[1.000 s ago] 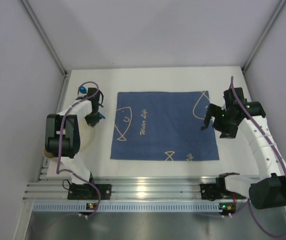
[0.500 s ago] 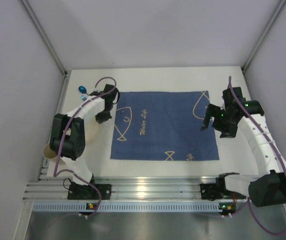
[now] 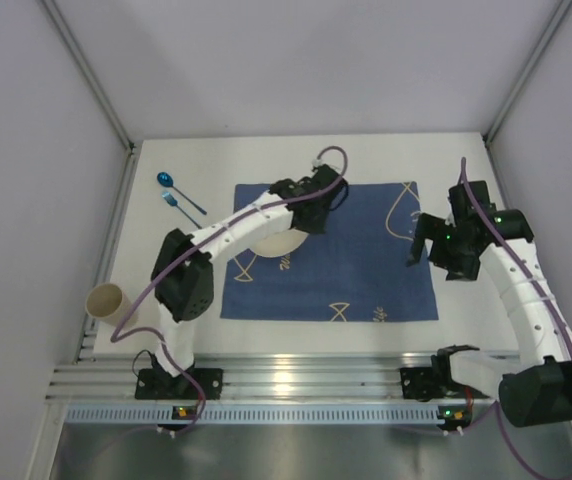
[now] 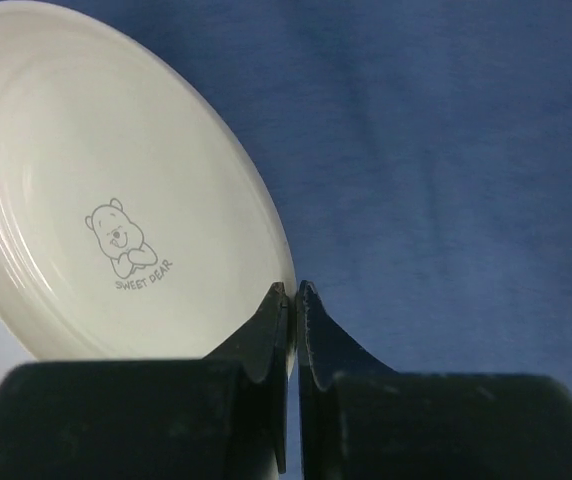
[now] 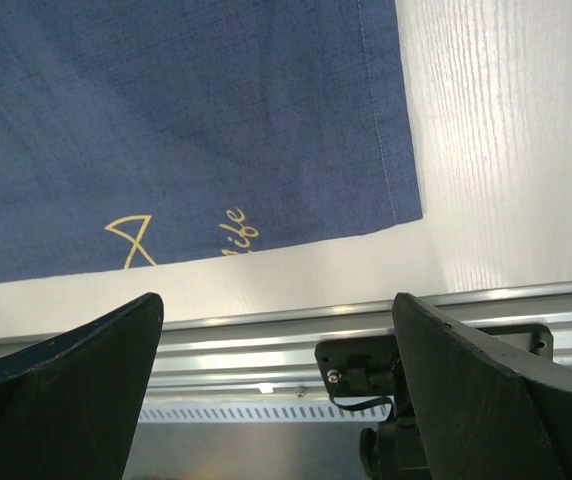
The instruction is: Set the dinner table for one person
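My left gripper [image 3: 309,208] is shut on the rim of a white plate [image 3: 278,240] and holds it over the upper middle of the dark blue fish mat [image 3: 356,275]. In the left wrist view the closed fingertips [image 4: 294,298] pinch the plate [image 4: 116,190], which has a bear drawing and is tilted above the mat [image 4: 446,150]. My right gripper [image 3: 421,240] is open and empty, hovering by the mat's right edge. In the right wrist view, the right gripper [image 5: 276,297] is above the mat's near right corner [image 5: 166,120]. The mat lies on the white dinner table [image 3: 456,160].
A blue spoon [image 3: 166,180] and a blue fork [image 3: 181,203] lie at the table's far left. A beige cup [image 3: 106,300] stands upright at the near left edge. The metal rail [image 3: 296,375] runs along the table's near edge.
My left arm has swung right from the table's left side to over the mat, carrying the plate. The cup, spoon and fork now show. The right arm has barely moved.
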`<state>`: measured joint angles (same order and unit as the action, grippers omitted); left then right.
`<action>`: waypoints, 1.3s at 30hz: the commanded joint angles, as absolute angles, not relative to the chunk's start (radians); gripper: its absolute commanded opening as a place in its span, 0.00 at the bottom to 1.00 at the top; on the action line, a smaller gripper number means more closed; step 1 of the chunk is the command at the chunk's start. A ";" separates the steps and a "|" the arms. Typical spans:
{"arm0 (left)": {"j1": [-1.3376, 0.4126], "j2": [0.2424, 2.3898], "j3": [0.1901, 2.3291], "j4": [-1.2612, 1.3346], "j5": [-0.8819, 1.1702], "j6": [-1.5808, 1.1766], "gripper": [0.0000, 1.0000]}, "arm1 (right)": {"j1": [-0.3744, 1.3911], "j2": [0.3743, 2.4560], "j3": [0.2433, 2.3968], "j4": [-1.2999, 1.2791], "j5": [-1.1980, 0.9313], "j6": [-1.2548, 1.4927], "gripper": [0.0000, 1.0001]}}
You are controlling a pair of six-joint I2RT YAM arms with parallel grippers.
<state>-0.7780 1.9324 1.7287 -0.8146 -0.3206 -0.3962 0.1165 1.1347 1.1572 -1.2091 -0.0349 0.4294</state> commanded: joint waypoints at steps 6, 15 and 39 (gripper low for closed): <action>-0.966 2.245 2.118 -0.896 -0.247 -0.337 0.00 | 0.109 1.045 1.118 -1.258 -0.003 0.428 0.98; -0.989 2.324 2.082 -0.882 -0.230 -0.408 0.00 | 0.109 1.009 1.098 -1.282 0.028 0.413 1.00; -0.778 1.743 1.818 -1.141 -0.538 -0.707 0.89 | 0.232 1.181 1.367 -1.137 -0.170 0.405 0.98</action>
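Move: My left hand holds the plate by its rim, the plate's middle roughly 8 cm to the left and 2 cm ahead. The middle of the blue placemat, where the plate is going, lies about 5 cm to this hand's right, 3 cm back and 11 cm below. The fork is some 31 cm to its left and 7 cm ahead, with the spoon about 4 cm beyond the fork. From my idle right hand the placemat's middle is about 22 cm left, 9 cm ahead and 14 cm down. I swing my left hand about 14 cm right, a little back and some 9 cm down, turning roughly 15 degrees clockwise, to bring the held plate onto the middle of the placemat. There I open my fingers wide, let go of the rim and rise about 16 cm, curving back left and slightly forward. My open right hand eases back a little, then rises about 6 cm, going forward and left. ##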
